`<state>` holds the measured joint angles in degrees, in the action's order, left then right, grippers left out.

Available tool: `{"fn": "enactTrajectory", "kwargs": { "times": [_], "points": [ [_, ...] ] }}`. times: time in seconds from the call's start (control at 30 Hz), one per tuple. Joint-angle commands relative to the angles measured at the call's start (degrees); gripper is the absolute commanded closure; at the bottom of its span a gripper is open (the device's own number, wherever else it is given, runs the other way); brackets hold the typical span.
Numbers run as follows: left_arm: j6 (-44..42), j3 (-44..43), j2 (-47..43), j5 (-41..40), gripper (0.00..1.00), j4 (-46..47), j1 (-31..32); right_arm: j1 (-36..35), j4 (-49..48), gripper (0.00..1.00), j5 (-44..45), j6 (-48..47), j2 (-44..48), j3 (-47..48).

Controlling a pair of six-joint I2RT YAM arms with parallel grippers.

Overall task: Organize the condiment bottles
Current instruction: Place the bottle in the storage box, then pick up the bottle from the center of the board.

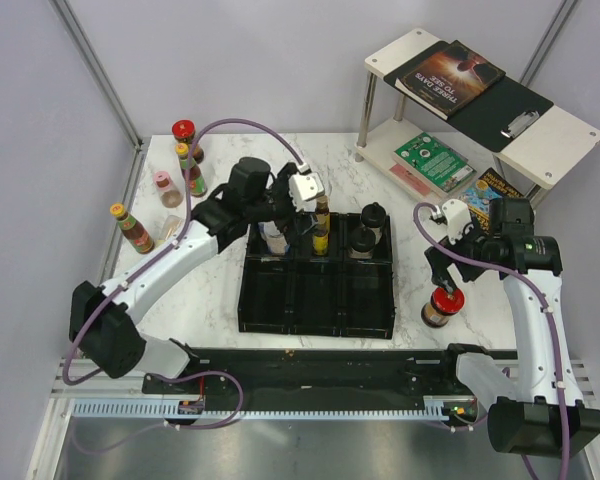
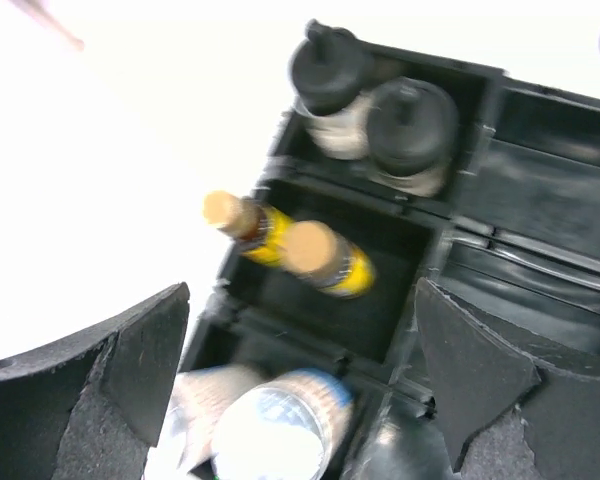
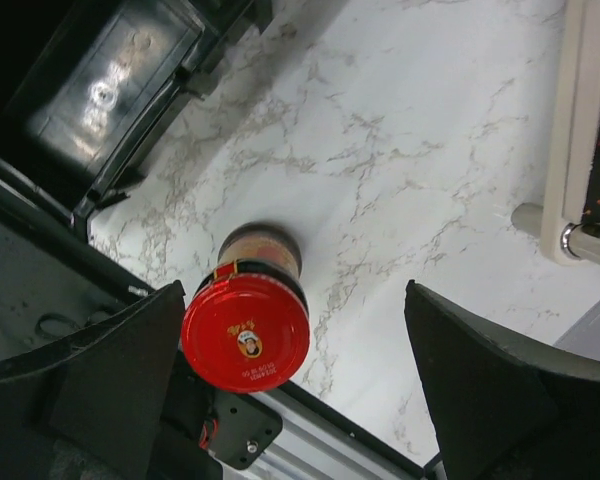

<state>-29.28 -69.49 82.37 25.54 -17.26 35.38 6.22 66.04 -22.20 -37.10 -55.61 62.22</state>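
Inside the back row of the black tray (image 1: 315, 300) stand two silver-lidded jars (image 1: 273, 238), two yellow-capped bottles (image 1: 321, 228) and two black-lidded jars (image 1: 368, 230). My left gripper (image 1: 292, 192) hovers open over that back row. In the left wrist view the silver-lidded jars sit below the left gripper (image 2: 300, 375), untouched, with the yellow-capped bottles (image 2: 315, 255) and black-lidded jars (image 2: 410, 125) beyond. A red-capped jar (image 1: 442, 305) stands on the table right of the tray. My right gripper (image 3: 295, 375) is open above the red-capped jar (image 3: 245, 330), which lies close to the left finger (image 3: 110, 385).
On the table's far left stand a red-capped jar (image 1: 184, 133), a slim sauce bottle (image 1: 191, 170), a pink-lidded shaker (image 1: 165, 188) and another yellow-capped bottle (image 1: 130, 225). A white two-tier shelf (image 1: 550, 135) with books stands at the back right; its leg (image 3: 570, 240) is near the right gripper.
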Motion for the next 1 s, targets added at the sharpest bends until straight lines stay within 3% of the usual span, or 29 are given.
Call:
{"fn": "enactTrajectory", "kwargs": {
  "times": [0.0, 0.33, 0.57, 0.97],
  "points": [
    [1.3, -2.5, -6.8, -11.7, 0.0, -4.0, -0.3, 0.1, 7.7, 0.02, -0.7, -7.8, 0.4, -1.0],
    [-1.3, 8.0, -20.4, -15.8, 0.01, -11.1, -6.7, 0.1, 9.4, 0.02, 3.0, -13.9, 1.3, -8.5],
    [-2.4, 15.0, -27.4, -10.9, 0.01, -14.3, -17.6, 0.1, 8.1, 0.02, 6.7, -16.1, 3.0, -11.0],
    [-0.8, 26.3, -36.0, -9.2, 0.01, -14.8, -23.3, 0.1, 6.3, 0.02, 4.9, -18.4, 2.9, -12.4]
  ]
}}
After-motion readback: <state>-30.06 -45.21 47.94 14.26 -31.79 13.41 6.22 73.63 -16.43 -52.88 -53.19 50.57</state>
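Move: The red-lidded jar stands about 7 cm back from the right hand, 1 cm to its right and 12 cm below; the near black-lidded jar is 8 cm ahead of that hand and 19 cm left. From the left hand the near yellow-capped bottle is 1 cm ahead, 4 cm right, 14 cm down, the near white jar 1 cm ahead, 7 cm left, and the red-lidded jar 16 cm back, 32 cm right. Open right hand sinks and draws back 6 cm to the red lid while the empty left swings 20 cm left. ##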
